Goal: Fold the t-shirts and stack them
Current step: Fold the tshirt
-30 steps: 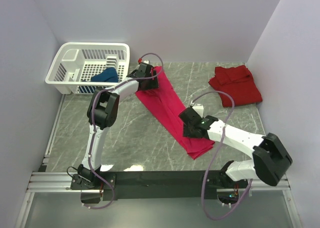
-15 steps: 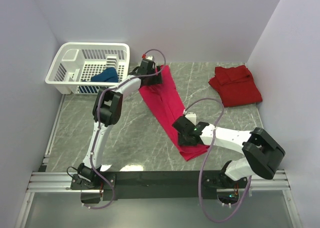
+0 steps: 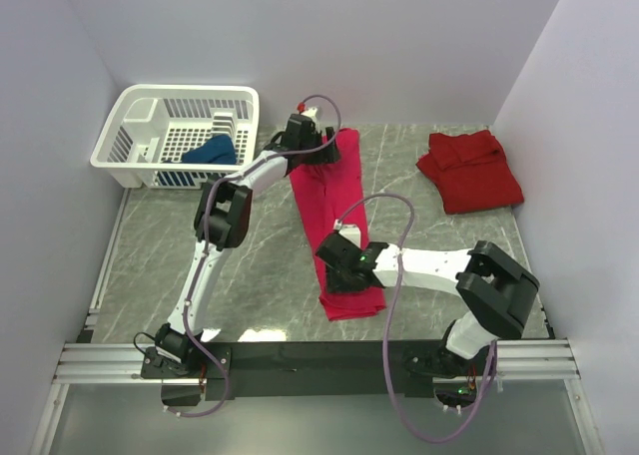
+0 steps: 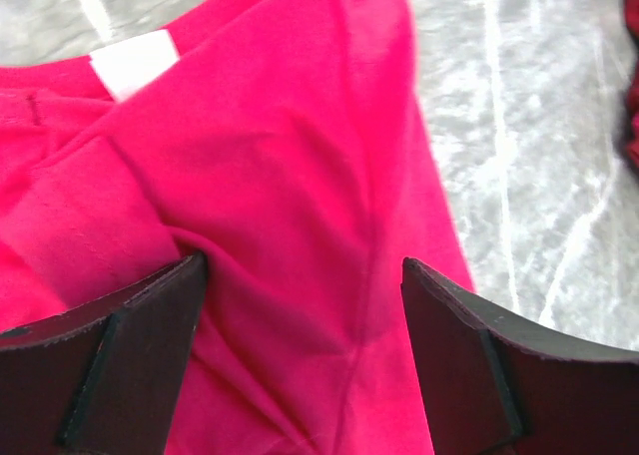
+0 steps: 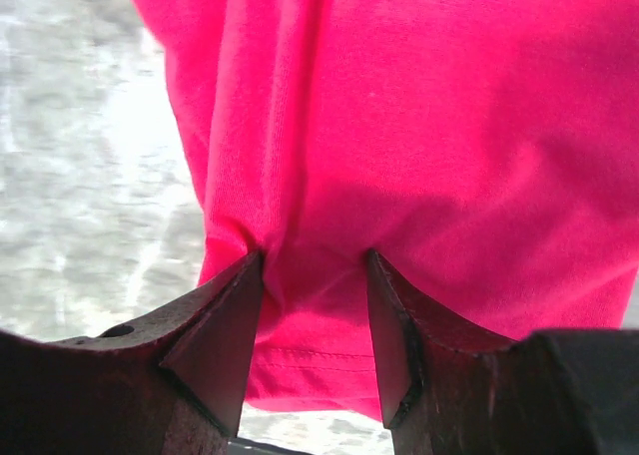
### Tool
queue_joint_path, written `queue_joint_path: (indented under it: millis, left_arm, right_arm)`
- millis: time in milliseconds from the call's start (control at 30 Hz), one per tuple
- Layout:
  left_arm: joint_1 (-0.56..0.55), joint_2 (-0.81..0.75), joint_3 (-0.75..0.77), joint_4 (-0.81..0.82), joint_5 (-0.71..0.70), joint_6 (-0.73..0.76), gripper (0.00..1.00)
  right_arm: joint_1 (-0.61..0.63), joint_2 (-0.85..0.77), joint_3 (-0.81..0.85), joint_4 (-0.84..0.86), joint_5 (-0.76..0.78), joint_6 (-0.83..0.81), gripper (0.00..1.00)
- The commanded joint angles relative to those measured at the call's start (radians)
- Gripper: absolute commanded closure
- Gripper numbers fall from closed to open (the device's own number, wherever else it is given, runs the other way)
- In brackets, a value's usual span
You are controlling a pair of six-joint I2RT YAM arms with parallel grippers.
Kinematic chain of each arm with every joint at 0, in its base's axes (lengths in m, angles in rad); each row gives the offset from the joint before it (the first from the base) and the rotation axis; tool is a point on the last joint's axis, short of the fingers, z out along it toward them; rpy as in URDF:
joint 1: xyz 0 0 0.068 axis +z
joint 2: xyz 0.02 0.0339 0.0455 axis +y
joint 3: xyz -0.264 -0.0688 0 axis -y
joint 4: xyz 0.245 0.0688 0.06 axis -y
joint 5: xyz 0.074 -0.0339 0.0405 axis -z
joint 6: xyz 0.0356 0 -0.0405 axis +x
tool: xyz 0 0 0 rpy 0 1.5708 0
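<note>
The magenta t-shirt (image 3: 334, 211) lies as a long narrow strip down the middle of the table, collar at the far end, hem at the near end. My left gripper (image 3: 321, 158) (image 4: 305, 265) stands open with its fingertips pressed on the cloth (image 4: 300, 146) just below the collar and its white label (image 4: 135, 63). My right gripper (image 3: 339, 273) (image 5: 313, 257) is open, with both fingers planted on the cloth (image 5: 429, 106) just above the hem, which puckers at the left finger. The darker red t-shirt (image 3: 469, 171) lies folded at the far right. A dark blue t-shirt (image 3: 210, 153) sits in the basket.
The white lattice basket (image 3: 150, 111) stands at the far left corner. Grey marble tabletop (image 3: 150, 265) shows on both sides of the strip. Walls close the table in on the left, back and right.
The magenta strip has swung from a diagonal to nearly straight away from me. My right gripper slid left with the hem end, and my left gripper moved right with the collar end.
</note>
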Motion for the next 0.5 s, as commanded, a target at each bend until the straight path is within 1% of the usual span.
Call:
queue_joint_path:
  millis: [0,133,267,300,367,433,467]
  left_arm:
    - [-0.010,0.000,0.042,0.076,0.068,0.049,0.15]
    - [-0.010,-0.039,0.039,0.100,0.087,0.060,0.15]
    - [-0.013,-0.150,-0.016,0.175,0.091,0.060,0.14]
    - [-0.013,-0.200,-0.030,0.194,0.088,0.060,0.14]
    - [-0.014,-0.253,-0.050,0.208,0.080,0.057,0.14]
    - [-0.014,-0.343,-0.113,0.225,0.053,0.050,0.13]
    - [-0.014,-0.375,-0.142,0.223,0.009,0.034,0.13]
  right_arm:
    - [0.011,0.030,0.034,0.021,-0.042,0.005,0.47]
    - [0.013,-0.024,0.066,-0.012,0.004,-0.007,0.46]
    - [0.013,-0.128,0.064,-0.064,0.060,0.002,0.46]
    - [0.014,-0.179,0.052,-0.081,0.068,0.007,0.46]
    - [0.014,-0.257,0.025,-0.100,0.097,0.021,0.46]
    - [0.013,-0.308,0.002,-0.127,0.111,0.036,0.46]
    - [0.013,-0.353,-0.020,-0.132,0.125,0.039,0.46]
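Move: Down on the red t-shirt, the left hand rests near its far end and the right hand near its close end: the shirt's middle is about 22 cm back from the left hand and 19 cm ahead of the right, nearly in line. From the left hand the white basket stands roughly 38 cm left and 2 cm farther out, the dark red stack some 36 cm right and 4 cm nearer. The table's near edge is about 12 cm straight back from the right hand. Finishing a short slide on the t-shirt, the left hand about 1.5 cm right and the right hand barely 1 cm left, both hands then rise ever faster, some 7.5 cm each, and their part-open fingers come free of the cloth. The left stays wide open, the right about half open, holding nothing; both wrists tip their fingertips up by roughly 10 degrees. ##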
